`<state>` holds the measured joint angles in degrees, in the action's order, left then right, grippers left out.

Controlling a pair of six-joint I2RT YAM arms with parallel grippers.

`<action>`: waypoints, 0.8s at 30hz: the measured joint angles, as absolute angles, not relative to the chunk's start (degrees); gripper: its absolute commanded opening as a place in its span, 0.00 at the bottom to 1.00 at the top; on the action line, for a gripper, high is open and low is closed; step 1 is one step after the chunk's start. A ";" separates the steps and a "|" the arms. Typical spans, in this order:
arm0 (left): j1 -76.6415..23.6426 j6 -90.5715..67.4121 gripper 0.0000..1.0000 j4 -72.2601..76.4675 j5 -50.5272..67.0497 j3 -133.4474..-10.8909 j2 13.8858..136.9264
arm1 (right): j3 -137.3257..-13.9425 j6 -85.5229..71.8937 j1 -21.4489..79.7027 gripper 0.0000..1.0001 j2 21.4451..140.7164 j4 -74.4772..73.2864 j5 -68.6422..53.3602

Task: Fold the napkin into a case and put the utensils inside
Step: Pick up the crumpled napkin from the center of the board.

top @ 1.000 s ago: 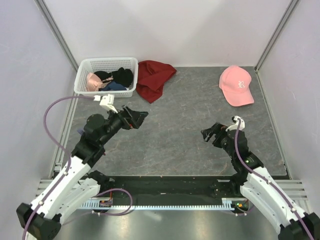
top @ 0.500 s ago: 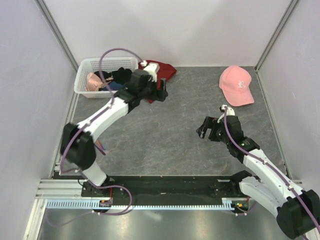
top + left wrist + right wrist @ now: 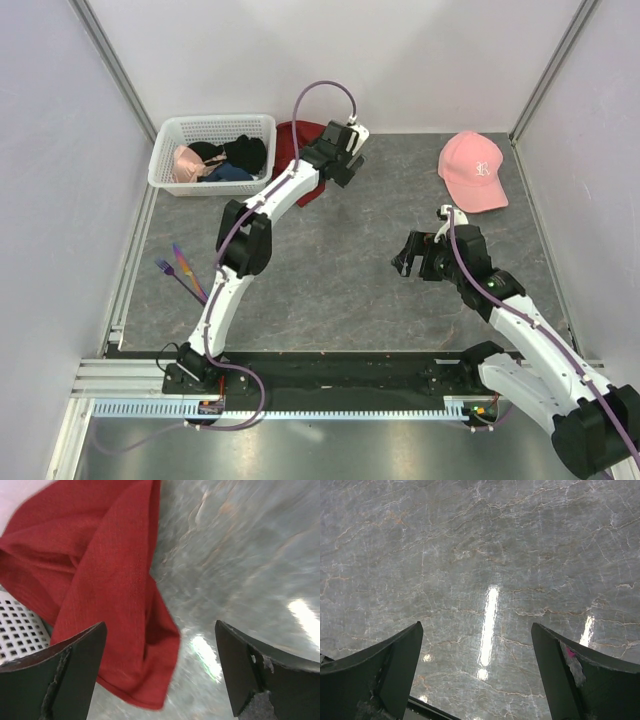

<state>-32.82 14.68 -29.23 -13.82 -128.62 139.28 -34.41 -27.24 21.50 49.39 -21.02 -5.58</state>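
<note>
The dark red napkin (image 3: 306, 192) lies crumpled at the back of the table, next to the basket, partly hidden under my left arm. In the left wrist view the napkin (image 3: 100, 580) fills the left side, its loose corner hanging between the jaws. My left gripper (image 3: 340, 170) (image 3: 160, 645) hovers open over the napkin's right edge, holding nothing. The utensils (image 3: 180, 270), a purple fork and another slim purple piece, lie by the table's left edge. My right gripper (image 3: 403, 255) (image 3: 476, 630) stands open over bare table, right of centre.
A white basket (image 3: 168, 160) (image 3: 17, 625) holding pink and black garments stands at the back left. A pink baseball cap (image 3: 472, 170) lies at the back right. White walls and metal posts enclose the grey marble table (image 3: 330, 280).
My left arm has stretched from the left middle to the back, and now sits over the napkin's right edge; the utensils came into sight. The right gripper has hardly moved.
</note>
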 measured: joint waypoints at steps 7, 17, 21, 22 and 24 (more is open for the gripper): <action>-31.05 20.08 0.55 -31.46 -20.32 -135.00 149.16 | -35.55 -26.68 19.73 0.98 50.50 -21.50 -6.98; -28.82 16.36 0.03 -34.65 -15.92 -127.72 144.40 | -38.04 -26.63 18.06 0.98 57.10 -21.50 -7.49; -32.14 8.71 0.02 -36.42 -11.90 -112.62 130.80 | -42.11 -26.76 17.82 0.98 61.71 -21.47 -7.46; -33.65 6.24 0.02 -36.69 -11.05 -108.25 126.34 | -43.18 -26.81 17.80 0.98 62.98 -21.41 -7.44; -36.97 2.17 0.03 -36.45 -9.39 -99.79 117.56 | -44.97 -26.98 17.76 0.98 65.21 -21.34 -7.44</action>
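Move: The crumpled red napkin lies under the left gripper and to its left: its middle is about 7 cm left, 3 cm ahead and some 8 cm below. The white basket stands about 26 cm to the left of that gripper and 2 cm ahead. The pink cap is some 27 cm to its right, level with it. From the right gripper the napkin is about 29 cm ahead, 20 cm left and 10 cm down. Sink the open left gripper some 7 cm while easing it about as far left onto the red napkin, and shut the fingers to pinch a fold of cloth. Then sweep quickly back about 16 cm, away from the far wall, rising with the cloth held and tipping the fingers further down. Ease the open right gripper forward some 5 cm. ##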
